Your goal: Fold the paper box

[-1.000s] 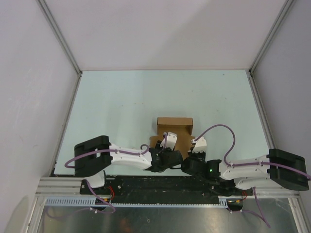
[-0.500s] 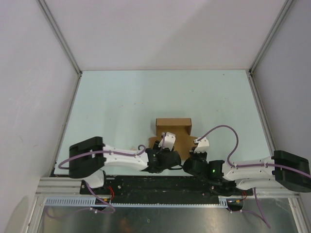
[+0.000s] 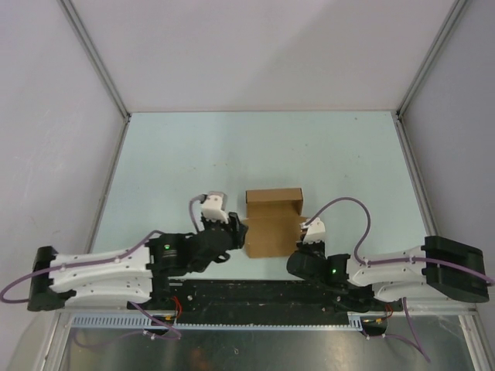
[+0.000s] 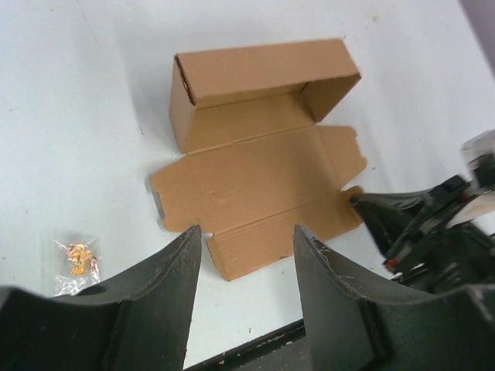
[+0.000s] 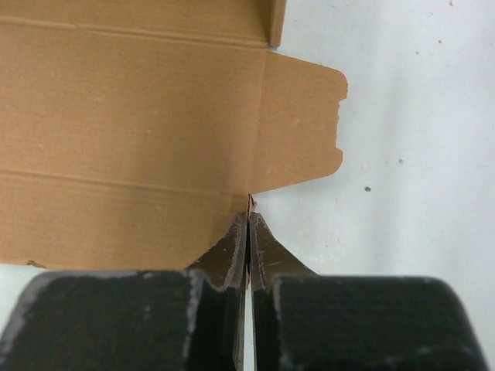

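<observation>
The paper box (image 3: 272, 222) is plain brown cardboard and lies open near the table's front edge. Its tray stands at the far side with the lid spread flat toward me (image 4: 255, 178). My left gripper (image 3: 238, 232) hovers just left of the box; in the left wrist view its fingers (image 4: 247, 229) stand open with nothing between them. My right gripper (image 3: 302, 245) sits at the lid's near right corner. In the right wrist view its fingers (image 5: 248, 220) are pressed together, with a thin cardboard edge of the lid's front flap (image 5: 116, 224) sticking out at their tips.
A small clear bag holding an orange scrap (image 4: 76, 259) lies on the table left of the box. The black rail at the table's front edge (image 4: 255, 340) runs just below my left fingers. Pale walls (image 3: 255, 54) close in the table's back and sides.
My left arm has pulled off the box and swung out to its left, its jaws a little wider. The lid now lies uncovered. The right gripper has stayed at the corner.
</observation>
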You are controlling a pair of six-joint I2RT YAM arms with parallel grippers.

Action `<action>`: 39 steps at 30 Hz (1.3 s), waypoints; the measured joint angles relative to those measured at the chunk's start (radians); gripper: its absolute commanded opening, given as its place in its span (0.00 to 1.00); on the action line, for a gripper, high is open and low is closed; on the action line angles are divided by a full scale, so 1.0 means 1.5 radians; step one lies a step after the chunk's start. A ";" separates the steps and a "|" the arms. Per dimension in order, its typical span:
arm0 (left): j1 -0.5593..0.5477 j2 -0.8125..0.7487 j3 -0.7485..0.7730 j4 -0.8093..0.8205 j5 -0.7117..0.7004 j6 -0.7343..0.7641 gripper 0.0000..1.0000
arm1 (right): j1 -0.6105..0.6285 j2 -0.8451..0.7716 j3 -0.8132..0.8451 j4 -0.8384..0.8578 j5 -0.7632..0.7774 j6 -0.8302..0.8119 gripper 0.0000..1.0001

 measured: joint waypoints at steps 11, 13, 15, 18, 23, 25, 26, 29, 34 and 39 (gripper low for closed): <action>0.058 -0.183 -0.021 -0.017 -0.016 0.010 0.56 | 0.019 0.187 0.125 -0.027 0.035 -0.028 0.02; 0.062 -0.184 -0.021 -0.022 -0.016 0.011 0.56 | 0.027 0.220 0.149 -0.043 0.049 -0.027 0.02; 0.064 -0.182 -0.022 -0.026 -0.016 0.011 0.56 | 0.038 0.262 0.182 -0.072 0.068 -0.025 0.02; 0.064 -0.176 -0.025 -0.027 -0.015 0.011 0.56 | 0.053 0.309 0.220 -0.108 0.091 -0.019 0.03; 0.066 -0.172 -0.031 -0.036 -0.015 0.011 0.56 | 0.075 0.384 0.282 -0.179 0.125 0.002 0.05; 0.066 -0.173 -0.031 -0.037 -0.015 0.011 0.56 | 0.081 0.413 0.307 -0.211 0.138 0.008 0.06; 0.067 -0.173 -0.031 -0.038 -0.015 0.011 0.56 | 0.084 0.429 0.319 -0.225 0.144 0.011 0.06; 0.067 -0.176 -0.032 -0.038 -0.015 0.012 0.57 | 0.095 0.473 0.354 -0.272 0.163 0.023 0.06; 0.069 -0.178 -0.032 -0.039 -0.015 0.012 0.57 | 0.109 0.544 0.410 -0.357 0.192 0.052 0.06; 0.069 -0.175 -0.032 -0.040 -0.015 0.012 0.57 | 0.120 0.578 0.434 -0.404 0.209 0.080 0.07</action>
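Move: The right hand's shut fingers are at the right edge of the paper box's near panel, by its crease; the panel's middle lies about 9 cm to their left, 2 cm back and barely lower. The standing back part is some 11 cm ahead and 9 cm left, and the right side flap about 4 cm ahead and 2 cm right. From the raised left hand, that panel's middle is roughly 13 cm right, 2 cm ahead and 16 cm down. Keeping the near panel's right edge pinched, the right hand carries it about 6 cm left, slowing and sinking slightly, while its wrist rolls some 40 degrees, right side up. The empty, half-open left hand rises and draws left away from the box, then sinks a little and stops about 5 cm left of its start and still higher. ##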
